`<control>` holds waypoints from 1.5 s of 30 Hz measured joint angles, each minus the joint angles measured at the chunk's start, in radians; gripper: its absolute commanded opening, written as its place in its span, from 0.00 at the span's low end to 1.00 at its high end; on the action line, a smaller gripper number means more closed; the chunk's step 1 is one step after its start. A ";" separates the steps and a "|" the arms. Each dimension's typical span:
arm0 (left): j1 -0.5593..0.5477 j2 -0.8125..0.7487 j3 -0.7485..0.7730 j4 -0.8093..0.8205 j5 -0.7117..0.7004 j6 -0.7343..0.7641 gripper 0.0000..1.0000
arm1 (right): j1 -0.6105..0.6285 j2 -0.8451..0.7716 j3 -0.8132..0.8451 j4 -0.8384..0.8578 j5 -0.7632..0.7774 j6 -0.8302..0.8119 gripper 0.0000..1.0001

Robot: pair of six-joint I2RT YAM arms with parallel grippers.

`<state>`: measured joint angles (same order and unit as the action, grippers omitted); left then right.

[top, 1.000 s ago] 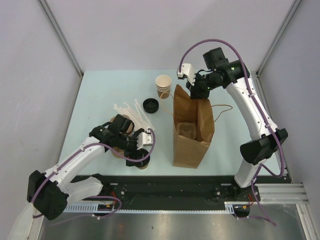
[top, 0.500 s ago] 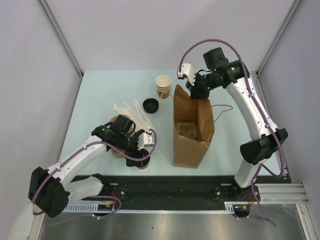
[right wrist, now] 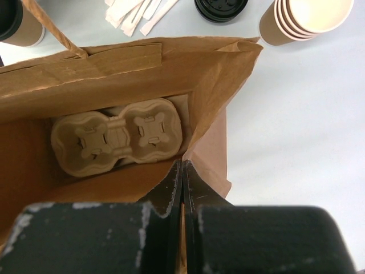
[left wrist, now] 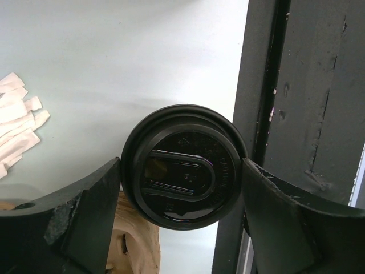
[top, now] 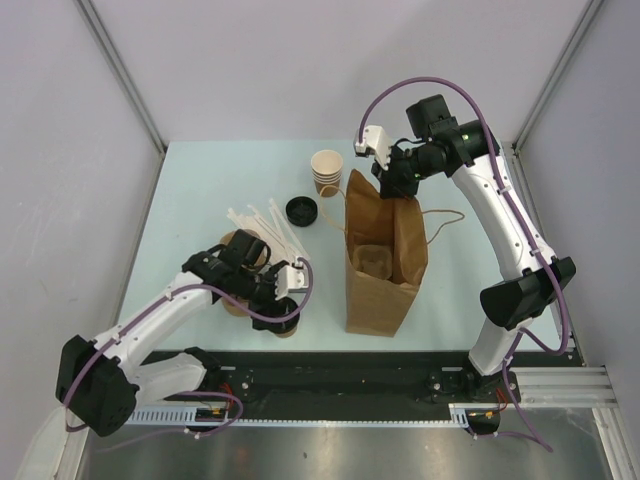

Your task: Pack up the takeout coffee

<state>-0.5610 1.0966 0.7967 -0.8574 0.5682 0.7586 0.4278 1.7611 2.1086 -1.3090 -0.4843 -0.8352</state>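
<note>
A takeout coffee point(left wrist: 182, 165), a tan cup under a round black lid, stands at the table's near edge beside the black rail. My left gripper point(left wrist: 181, 166) reaches down over it, one finger touching each side of the lid. The top view shows this cup point(top: 285, 326) mostly hidden under that gripper point(top: 276, 314). A tan moulded cup point(right wrist: 12, 21) carrier lies further back, partly under the left arm. My right gripper point(right wrist: 182, 165) is shut on the back rim of the upright brown paper bag point(top: 385, 270). A moulded cup carrier point(right wrist: 117, 137) lies in the bag's bottom.
A stack of lidless tan cups point(top: 326, 170) and a loose black lid point(top: 301, 210) stand behind the bag. White stir sticks point(top: 262, 222) lie scattered left of it. A tan paper object point(left wrist: 134, 240) sits against the held cup. The black rail point(left wrist: 302, 114) borders the near edge.
The left jaws have closed in from wide open until they meet the lidded cup. The right arm and the bag have not moved.
</note>
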 measured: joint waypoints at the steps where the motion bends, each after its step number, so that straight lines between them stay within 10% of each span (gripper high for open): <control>1: 0.000 -0.007 0.000 -0.002 -0.001 0.000 0.59 | 0.000 0.000 0.000 0.002 -0.002 0.008 0.00; 13: 0.000 -0.130 0.053 -0.017 -0.016 -0.081 0.38 | 0.052 -0.138 -0.072 0.054 0.020 0.123 0.00; 28: 0.181 -0.200 0.329 0.129 -0.114 -0.352 0.39 | 0.272 -0.385 -0.320 0.298 0.272 0.305 0.00; 45: 0.132 -0.094 0.786 0.180 0.076 -0.496 0.39 | 0.347 -0.464 -0.454 0.460 0.510 0.460 0.00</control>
<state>-0.4294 1.0023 1.5826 -0.6773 0.6445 0.2623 0.7750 1.2972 1.6547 -0.8486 0.0254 -0.3752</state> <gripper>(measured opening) 0.819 0.008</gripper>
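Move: The left hand is closed on the lidded coffee cup. The paper bag it is bound for has its middle about 10 cm ahead and 21 cm to the right of it, slightly higher, with a carrier on the bag's floor. A second carrier lies some 13 cm ahead and 11 cm left of the left hand. The right hand pinches the bag's far rim. From there the bag's middle is roughly 10 cm back, 7 cm left and 16 cm down. Up, slowly then fast, the left hand lifts the coffee cup some 35 cm, swinging about 8 cm forward midway and easing back 3 cm. Its wrist tilts roughly 50 degrees, so the cup's base swings out right and forward. The right hand, still pinching the bag's rim, draws it back 7 cm and up 6 cm, turning clockwise. ##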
